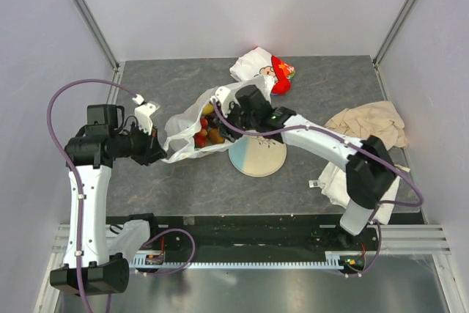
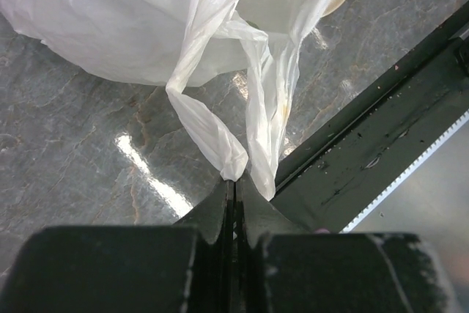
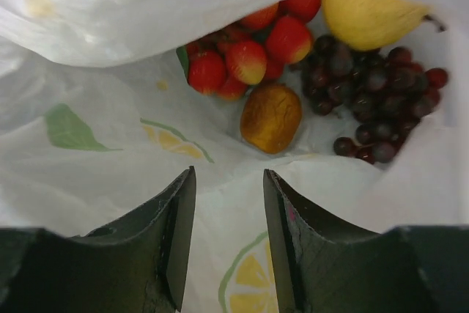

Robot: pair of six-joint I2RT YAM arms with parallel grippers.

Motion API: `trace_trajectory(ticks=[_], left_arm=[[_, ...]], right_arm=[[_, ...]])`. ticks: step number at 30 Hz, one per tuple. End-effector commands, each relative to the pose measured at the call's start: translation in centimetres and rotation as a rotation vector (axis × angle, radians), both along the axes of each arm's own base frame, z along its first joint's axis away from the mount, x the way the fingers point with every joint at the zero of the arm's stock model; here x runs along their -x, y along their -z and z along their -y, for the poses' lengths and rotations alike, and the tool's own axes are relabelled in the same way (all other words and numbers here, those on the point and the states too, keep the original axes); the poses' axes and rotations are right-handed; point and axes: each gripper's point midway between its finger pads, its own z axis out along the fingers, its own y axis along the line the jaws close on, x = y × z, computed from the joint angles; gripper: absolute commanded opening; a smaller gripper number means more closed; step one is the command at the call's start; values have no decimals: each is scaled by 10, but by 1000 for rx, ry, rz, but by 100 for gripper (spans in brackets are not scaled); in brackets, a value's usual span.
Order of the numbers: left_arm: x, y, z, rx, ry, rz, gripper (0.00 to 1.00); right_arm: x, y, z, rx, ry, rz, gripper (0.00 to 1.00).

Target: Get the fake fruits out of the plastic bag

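Note:
The translucent white plastic bag [image 1: 182,131] lies on the grey table with its mouth toward the right. My left gripper [image 1: 155,149] is shut on one of its loop handles [image 2: 212,133] at the bag's left side. My right gripper [image 1: 223,111] is open and empty, poking into the bag's mouth. In the right wrist view the fingers straddle the bag's lemon-printed lining [image 3: 110,144]. Ahead of them lie red strawberries [image 3: 245,60], an orange-brown fruit [image 3: 271,116], a dark purple grape bunch [image 3: 374,93] and a yellow pear [image 3: 366,14].
A round pale plate [image 1: 258,157] sits just right of the bag. A white-and-red printed packet [image 1: 265,70] lies at the back. A beige cloth [image 1: 370,124] and a folded white towel [image 1: 333,181] lie at the right. The black front rail [image 2: 381,137] runs along the table's near edge.

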Motion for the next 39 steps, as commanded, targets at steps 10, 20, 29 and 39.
trace_trajectory(ticks=[10, 20, 29, 39], left_arm=[[-9, 15, -14, -68, -46, 21, 2], [-18, 22, -29, -161, -38, -2, 2], [-4, 40, -44, -272, -25, 49, 2], [-7, 35, -45, -257, -74, 44, 2]], right_arm=[[54, 74, 16, 213, -72, -49, 49], [14, 45, -17, 138, -11, 44, 62], [-34, 59, -60, 98, 86, 51, 80], [-63, 104, -101, 74, 116, -12, 86]])
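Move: The strawberries, in the open bag mouth, lie about 9 cm left of the right hand, 5 ahead and 14 below. The orange fruit sits some 4 cm to their right and level with them in depth; the pear is about 13 cm ahead of the right hand, 7 left and 12 below. From the left hand, which holds the bag's handle, the strawberries are about 18 cm ahead, 12 right and 19 below. The fruits in the bag are what the right hand goes in towards: it first sinks about 9 cm while drawing back some 6, then swings left and forward over a slight rise and dips again, its fingers opening much wider. The left hand keeps its pinch on the handle, easing down and left about 4 cm each as it rolls some 15 degrees, left side up. ##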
